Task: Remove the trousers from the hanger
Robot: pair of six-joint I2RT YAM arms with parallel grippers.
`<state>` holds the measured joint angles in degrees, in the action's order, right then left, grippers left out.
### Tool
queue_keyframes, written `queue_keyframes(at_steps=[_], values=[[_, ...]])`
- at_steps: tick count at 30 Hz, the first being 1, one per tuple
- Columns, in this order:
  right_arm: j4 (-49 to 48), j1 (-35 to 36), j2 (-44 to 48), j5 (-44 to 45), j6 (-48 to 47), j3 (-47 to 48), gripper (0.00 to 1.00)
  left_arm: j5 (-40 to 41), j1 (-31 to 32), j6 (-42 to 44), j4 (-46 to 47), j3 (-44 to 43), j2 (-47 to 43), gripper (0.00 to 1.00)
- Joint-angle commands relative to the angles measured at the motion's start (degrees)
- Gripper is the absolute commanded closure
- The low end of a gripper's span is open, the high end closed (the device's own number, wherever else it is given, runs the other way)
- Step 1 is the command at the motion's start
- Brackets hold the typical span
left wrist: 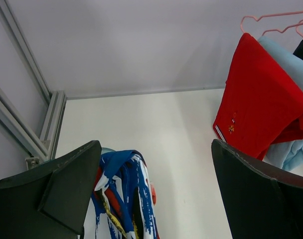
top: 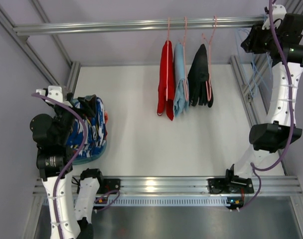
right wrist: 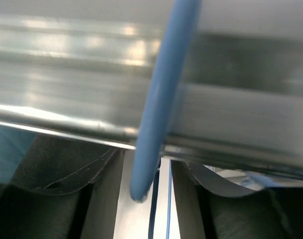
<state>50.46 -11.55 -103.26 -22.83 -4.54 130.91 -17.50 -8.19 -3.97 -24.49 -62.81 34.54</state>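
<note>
The trousers, blue with white and red streaks, lie bunched in a teal basket at the left. In the left wrist view the trousers sit below and between the fingers. My left gripper hovers over them, open wide and holding nothing; its fingers are apart from the fabric. The light-blue wire hanger hangs bare at the right end of the rail. My right gripper is up at its hook. The hanger hook curls over the rail between my right gripper's parted fingers, with a gap on each side.
A red garment, a light-blue one and a black one hang on pink hangers from the aluminium rail at the back. Frame posts border the white table on both sides.
</note>
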Motion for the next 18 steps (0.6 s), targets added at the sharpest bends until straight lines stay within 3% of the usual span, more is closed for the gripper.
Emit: queue_keyframes(at_steps=[1, 6, 10, 12, 18], values=[[-4.92, -0.75, 4.89, -2.13, 0.23, -4.34, 0.55, -0.43, 0.01, 0.54, 0.23, -1.27, 0.52, 0.02], [-4.85, -0.84, 10.53, -3.01, 0.14, -6.99, 0.25, -2.28, 0.01, -1.48, -1.87, -1.79, 3.94, 0.02], [-2.38, -0.84, 14.48, -2.66, 0.32, -7.86, 0.06, -0.35, 0.01, -1.13, -7.66, -4.51, 8.25, 0.02], [-1.51, -0.93, 17.55, -2.75, 0.67, -9.53, 0.00, 0.53, 0.01, -0.87, -10.57, -5.13, 10.09, 0.02], [2.80, -0.93, 26.33, -1.95, 0.23, -15.68, 0.01, -4.03, 0.01, 0.36, -16.55, -7.50, 14.49, 0.02]])
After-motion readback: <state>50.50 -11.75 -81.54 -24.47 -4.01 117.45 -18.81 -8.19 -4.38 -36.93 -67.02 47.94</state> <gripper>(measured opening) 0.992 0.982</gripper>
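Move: The next red trousers hang from the rail about 24 cm ahead of the left hand, 29 cm to its right and 15 cm lower; the light-blue pair is 7 cm farther right, level with them. The basket of removed trousers lies some 5 cm ahead, 5 cm left and 33 cm below that hand. From the right hand, the red trousers are 34 cm left, black ones 19 cm left, both level ahead and 15 cm lower; the rail runs about 5 cm directly above its fingers. The right fingers, already parting beside the blue hanger hooked on the rail, spread fully while the hand dips a centimetre or two to duck out from under the rail, then draws back about 11 cm and climbs to some 6 cm above its starting height, tipping slightly up. Meanwhile the empty, wide-open left hand sinks about 7 cm and eases 4 cm forward over the basket, its fingers tipping down some 20 degrees, which also brings it a little nearer the hanging red trousers. ##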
